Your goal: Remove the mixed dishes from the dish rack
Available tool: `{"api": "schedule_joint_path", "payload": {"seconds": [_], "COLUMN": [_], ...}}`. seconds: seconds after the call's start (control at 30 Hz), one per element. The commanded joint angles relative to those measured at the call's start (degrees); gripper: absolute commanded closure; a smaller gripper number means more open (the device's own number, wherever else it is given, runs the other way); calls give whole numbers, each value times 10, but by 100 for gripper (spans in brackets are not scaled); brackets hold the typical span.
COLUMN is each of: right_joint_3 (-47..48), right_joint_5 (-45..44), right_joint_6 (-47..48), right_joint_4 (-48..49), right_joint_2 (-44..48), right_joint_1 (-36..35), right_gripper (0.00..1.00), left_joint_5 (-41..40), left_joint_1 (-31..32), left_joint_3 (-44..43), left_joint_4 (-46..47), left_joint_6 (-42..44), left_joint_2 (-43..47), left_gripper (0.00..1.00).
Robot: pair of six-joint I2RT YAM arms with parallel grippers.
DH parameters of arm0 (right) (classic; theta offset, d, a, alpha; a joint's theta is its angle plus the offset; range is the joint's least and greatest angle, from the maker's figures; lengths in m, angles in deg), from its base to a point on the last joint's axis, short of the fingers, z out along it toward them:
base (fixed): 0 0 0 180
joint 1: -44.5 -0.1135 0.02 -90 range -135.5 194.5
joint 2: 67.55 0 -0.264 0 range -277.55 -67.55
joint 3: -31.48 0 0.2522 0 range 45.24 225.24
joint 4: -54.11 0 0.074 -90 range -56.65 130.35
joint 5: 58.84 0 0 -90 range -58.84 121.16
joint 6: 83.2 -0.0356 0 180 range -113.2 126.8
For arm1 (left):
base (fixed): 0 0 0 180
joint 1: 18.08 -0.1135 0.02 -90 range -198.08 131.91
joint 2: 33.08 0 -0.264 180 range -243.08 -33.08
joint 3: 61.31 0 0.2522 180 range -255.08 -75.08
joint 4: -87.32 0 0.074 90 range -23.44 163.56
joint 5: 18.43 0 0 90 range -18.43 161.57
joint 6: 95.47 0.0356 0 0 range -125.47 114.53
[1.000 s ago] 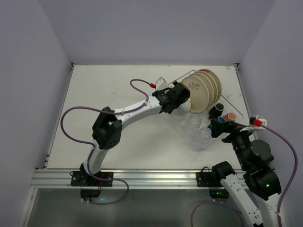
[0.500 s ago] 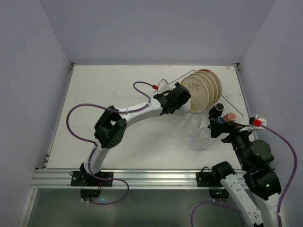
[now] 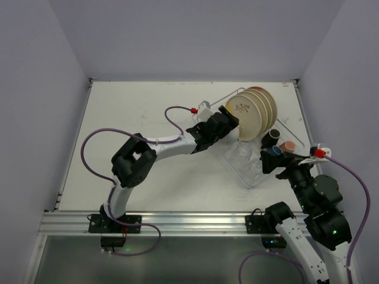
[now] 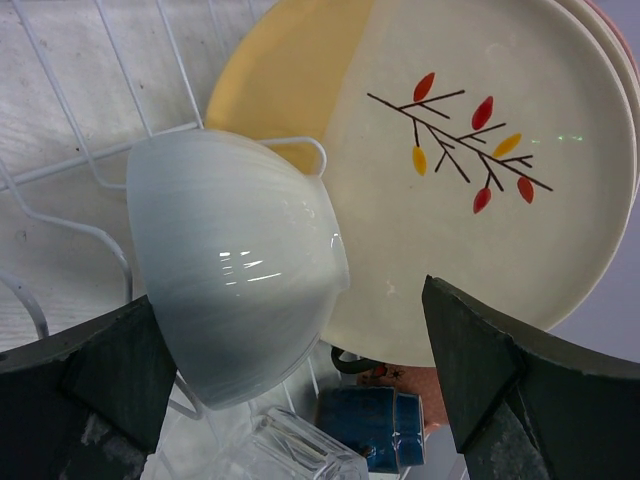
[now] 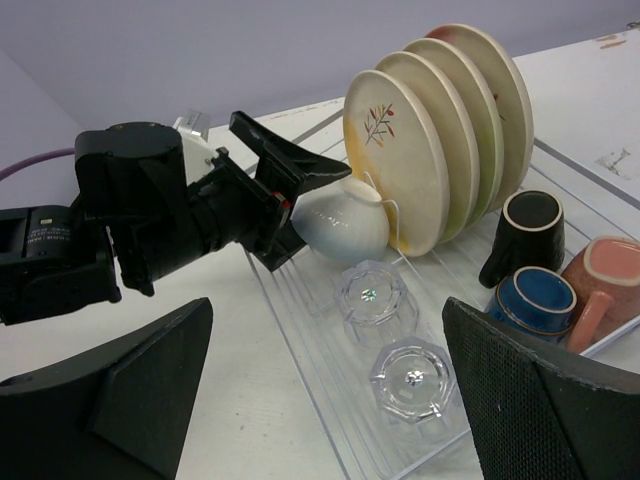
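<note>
The dish rack (image 3: 288,128) holds several cream plates (image 3: 251,112) standing on edge. A small white bowl (image 4: 235,262) leans against the front plate (image 4: 470,170). Two clear glasses (image 5: 368,295) (image 5: 412,380) stand upside down in it. A dark brown cup (image 5: 528,235), a blue cup (image 5: 535,300) and a salmon cup (image 5: 605,280) sit at its right end. My left gripper (image 3: 220,126) is open, its jaws wide on either side of the bowl without touching it. My right gripper (image 3: 269,160) is open and empty, hovering just short of the glasses and cups.
A clear plastic drip tray (image 5: 300,330) lies under the rack, its near edge toward my right arm. The left arm's purple cable (image 3: 174,112) loops over the table left of the rack. Grey walls close in the table's left and right sides.
My left gripper has turned slightly, its fingers staying by the bowl and plates, and its elbow has shifted left. The right arm has barely moved.
</note>
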Motion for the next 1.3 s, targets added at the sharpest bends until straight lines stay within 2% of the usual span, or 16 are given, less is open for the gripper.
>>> {"api": "schedule_joint_path", "payload": {"seconds": [0.0,0.3,0.47,0.63,0.83,1.03,1.27], "right_joint_3": [-1,-1,-1,-1,1,-3,-1], "right_joint_5": [12,16,18,20,25,33,38], "right_joint_6": [10,11,10,11,13,14,15], "right_joint_4": [25,25,26,24,23,27,26], "right_joint_2": [-10,-12,-14,-14,-16,-17,-17], "right_joint_1": [0,0,0,0,0,0,0], "right_gripper": [1,1,1,1,1,1,1], "left_joint_5": [-6,27,53,61,62,73,74], "left_joint_1": [-8,-9,-9,-9,-10,-9,-9], "left_joint_3": [37,59,92,120,133,156,157], "left_joint_4": [76,138,203,256,281,349,357], "left_joint_6": [28,26,18,14,10,-17,-20], "left_joint_2": [31,26,27,31,29,20,12], "left_gripper": [1,6,9,14,25,25,26]}}
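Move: The bowl is right at the left hand's open fingers, its middle about 3 cm farther out, 2 cm to the right and 5 cm lower. The front plate stands beyond it, some 7 cm ahead of the hand and 7 cm right, at about hand height. The nearer glass is roughly 8 cm back, 5 cm right and 9 cm lower; the black mug is 3 cm back, 16 cm right and 8 cm lower. From the idle right hand, the bowl lies about 24 cm ahead, 12 cm left and 24 cm down. Slowly rising about 2 cm and drawing back slightly, the left hand rolls at the bowl so that its left side sinks some 15 degrees, while the fingertips tilt a little upward. The fingers, wide open at first, close by about a quarter, with one finger above the bowl and the other low along its near left edge; no firm grip can be made out. ##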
